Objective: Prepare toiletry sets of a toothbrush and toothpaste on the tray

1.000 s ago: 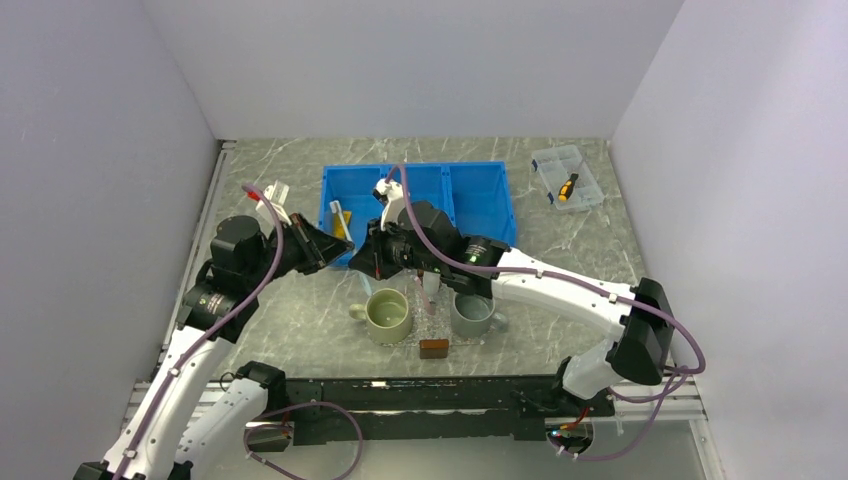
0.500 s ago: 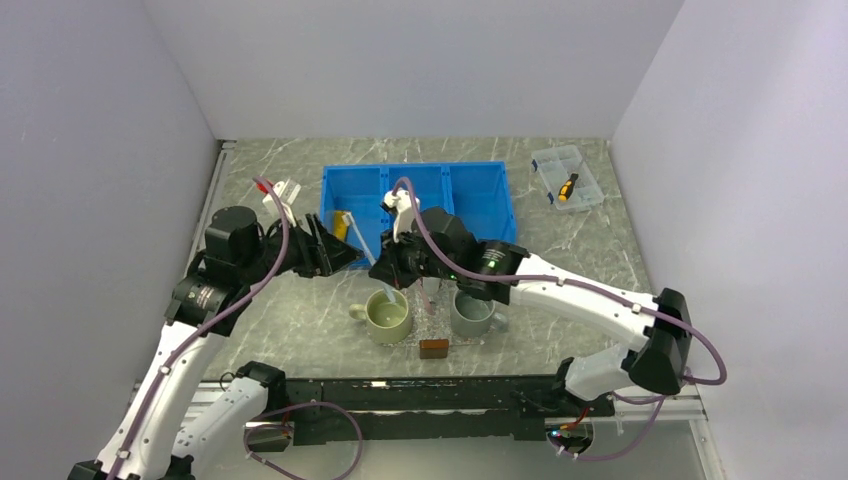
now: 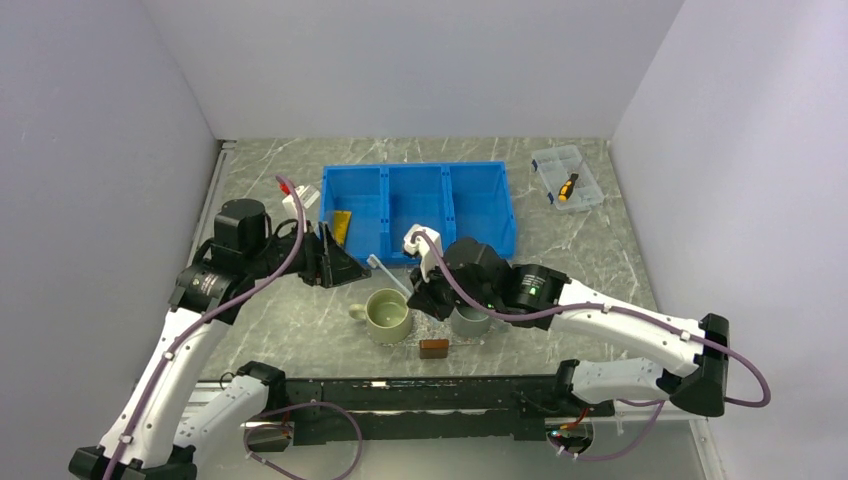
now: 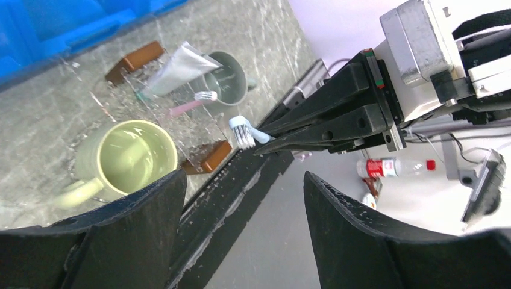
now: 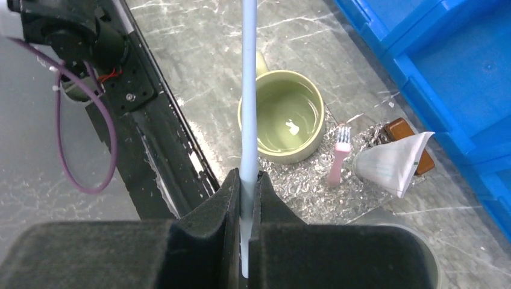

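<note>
My right gripper (image 5: 246, 180) is shut on the handle of a pale blue toothbrush (image 5: 248, 90), which sticks out over the table beside the green mug (image 5: 289, 114). From above, that toothbrush (image 3: 385, 270) points at my left gripper (image 3: 335, 265). The left gripper (image 4: 244, 177) is open and empty, and the brush head (image 4: 244, 131) hangs just beyond its fingers. The clear tray (image 5: 301, 180) with brown end blocks (image 3: 434, 348) lies between the two mugs. A pink toothbrush (image 5: 338, 156) and a white toothpaste tube (image 5: 391, 162) lie on it.
A grey mug (image 3: 470, 320) stands right of the tray, partly under my right arm. The big blue three-compartment bin (image 3: 415, 205) sits behind, with a yellow item (image 3: 342, 225) in its left section. A clear lidded box (image 3: 567, 177) is at the back right.
My left gripper opened and let go of the pale blue toothbrush. The right gripper kept hold of it and pulled back toward the near right, over the tray.
</note>
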Tool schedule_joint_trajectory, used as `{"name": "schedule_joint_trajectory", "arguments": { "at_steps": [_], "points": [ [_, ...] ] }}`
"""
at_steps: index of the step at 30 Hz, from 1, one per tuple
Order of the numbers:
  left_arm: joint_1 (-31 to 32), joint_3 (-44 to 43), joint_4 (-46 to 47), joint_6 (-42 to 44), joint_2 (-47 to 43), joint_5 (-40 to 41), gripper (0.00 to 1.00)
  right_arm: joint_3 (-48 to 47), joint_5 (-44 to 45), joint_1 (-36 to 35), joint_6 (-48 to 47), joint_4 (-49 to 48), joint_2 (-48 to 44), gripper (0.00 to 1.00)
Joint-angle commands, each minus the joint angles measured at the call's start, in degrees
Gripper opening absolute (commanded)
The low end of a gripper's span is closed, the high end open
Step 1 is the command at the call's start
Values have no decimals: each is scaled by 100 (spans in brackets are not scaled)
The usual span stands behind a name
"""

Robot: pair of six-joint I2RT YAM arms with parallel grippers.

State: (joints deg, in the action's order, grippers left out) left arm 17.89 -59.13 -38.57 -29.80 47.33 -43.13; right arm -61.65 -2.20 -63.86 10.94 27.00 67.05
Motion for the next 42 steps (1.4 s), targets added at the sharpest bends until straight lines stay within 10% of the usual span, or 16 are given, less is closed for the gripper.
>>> {"name": "schedule_joint_trajectory", "arguments": {
  "at_steps": [1,24,42],
  "points": [
    [13,-15,-129,300,28,-730,75,68,331,-220,-489,74,-276,0],
    [13,201,-771,638,-101,-999,62,-233,1610,-1347,-779,14,257,0],
    [13,286,-868,731,-101,-1035,33,-239,2289,-1712,-826,-144,344,0]
  ]
}}
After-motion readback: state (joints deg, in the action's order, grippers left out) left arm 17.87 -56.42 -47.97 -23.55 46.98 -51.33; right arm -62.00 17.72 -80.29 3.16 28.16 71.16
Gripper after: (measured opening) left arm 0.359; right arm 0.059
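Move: The right hand already pinches the blue toothbrush by its handle; the open left fingers it is offered to sit about 3 cm ahead, 9 cm left and 6 cm above. From the left hand, the toothbrush's middle is about 5 cm right, 1 cm back and 3 cm lower. The green mug lies 3 cm back, 5 cm right and 22 cm below, the white toothpaste 3 cm ahead, 13 cm right and about as low. Both hands ease back 3-4 cm and sink, the right turning its toothbrush's head towards the closing left fingers. ##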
